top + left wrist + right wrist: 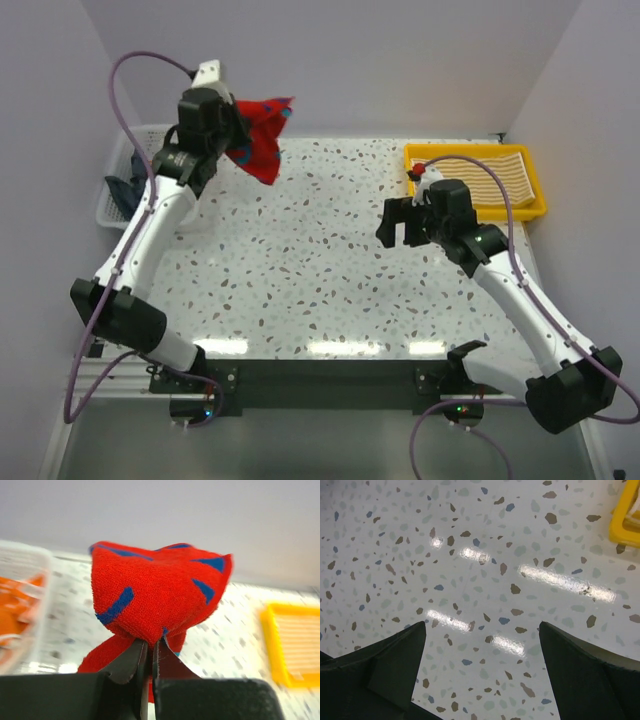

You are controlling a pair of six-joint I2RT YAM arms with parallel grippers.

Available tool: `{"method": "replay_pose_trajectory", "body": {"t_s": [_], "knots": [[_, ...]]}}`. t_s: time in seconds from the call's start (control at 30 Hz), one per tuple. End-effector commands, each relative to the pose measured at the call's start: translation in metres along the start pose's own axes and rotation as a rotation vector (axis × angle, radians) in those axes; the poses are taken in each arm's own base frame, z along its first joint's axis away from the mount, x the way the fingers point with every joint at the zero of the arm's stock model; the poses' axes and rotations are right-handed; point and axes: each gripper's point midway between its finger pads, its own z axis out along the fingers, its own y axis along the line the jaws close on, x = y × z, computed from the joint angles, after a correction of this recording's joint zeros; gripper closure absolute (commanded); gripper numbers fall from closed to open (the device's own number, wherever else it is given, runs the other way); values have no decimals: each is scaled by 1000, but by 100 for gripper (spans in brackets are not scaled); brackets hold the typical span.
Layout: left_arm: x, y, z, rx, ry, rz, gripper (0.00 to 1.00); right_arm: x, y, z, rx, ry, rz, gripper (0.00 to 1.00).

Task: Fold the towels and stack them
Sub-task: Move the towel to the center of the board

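Observation:
A red towel with blue marks (263,138) hangs bunched in the air above the table's far left. My left gripper (236,128) is shut on it. In the left wrist view the jaws of that gripper (151,647) pinch a fold at the bottom of the red towel (160,595), which bulges above them. A tan-and-white striped towel (490,175) lies flat in the yellow tray (466,149) at the far right. A dark blue-grey towel (125,190) lies in the white basket (105,205). My right gripper (398,232) hovers open over bare table left of the tray, with nothing between its fingers (482,625).
The white mesh basket (30,560) at the far left also holds an orange towel (15,605). The yellow tray (268,640) shows blurred at the right of the left wrist view, and its corner (625,525) shows in the right wrist view. The speckled table (320,270) lies between the arms.

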Motion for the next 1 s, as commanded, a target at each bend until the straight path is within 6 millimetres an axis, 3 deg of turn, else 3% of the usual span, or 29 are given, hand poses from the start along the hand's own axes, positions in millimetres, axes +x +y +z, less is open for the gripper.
{"method": "replay_pose_trajectory", "body": {"t_s": [0.0,0.03,0.07,0.1,0.13,0.17,0.2,0.23,0.33,0.37,0.5,0.67,0.8,0.83,0.9,0.97], "knots": [[27,-66,-54,257,61,-62,98,-26,-1,-21,31,-105,-31,1],[43,-78,-62,317,101,-72,98,-26,-2,-23,35,-106,-33,1],[82,-92,-67,364,175,-66,98,-25,-2,-24,37,-107,-36,2],[94,-102,-82,410,201,-88,97,-24,-3,-28,42,-108,-38,2],[113,-108,-90,435,237,-86,93,-23,-4,-29,43,-110,-39,1],[156,-114,-99,459,317,-65,89,-20,-5,-30,49,-103,-40,2],[169,-116,-110,471,344,-78,84,-18,-5,-33,49,-103,-41,2],[207,-114,-117,475,412,-56,68,-13,-7,-31,52,-91,-44,2],[248,-89,-121,409,478,-29,38,-1,-8,-28,46,-57,-45,1],[273,-70,-122,353,531,-4,32,8,-7,-24,32,-29,-44,2],[307,-40,-131,290,593,49,16,39,-8,-6,9,85,-34,4],[335,-48,-142,378,670,99,12,68,-15,22,28,188,22,11],[337,-79,-147,463,665,202,14,75,-29,40,105,209,54,21],[334,-100,-155,515,645,235,14,73,-29,43,106,210,59,23],[342,-115,-154,532,631,315,16,74,-38,51,163,219,85,26],[351,-143,-156,562,597,415,17,74,-57,57,249,214,120,26]]}}
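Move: The left hand, holding the red towel high over the far left of the board, has the board's centre about 22 cm back, 18 cm to its right and 35 cm below. The laundry basket is some 21 cm to its left, level fore and aft. From the empty right hand, the board's centre lies roughly 12 cm left, 4 cm back and 20 cm below; the yellow tray is about 15 cm ahead and 24 cm right. The left hand lets go of the red towel during a fast swing back, down and to the right, about 25 cm back and as much down, its fingers opening wide and tipping some 30 degrees downward; it finishes low over the towel, sliding right. The open right hand rises slightly, then sinks to about 11 cm below its start beside the towel's right end, narrowing a little. ##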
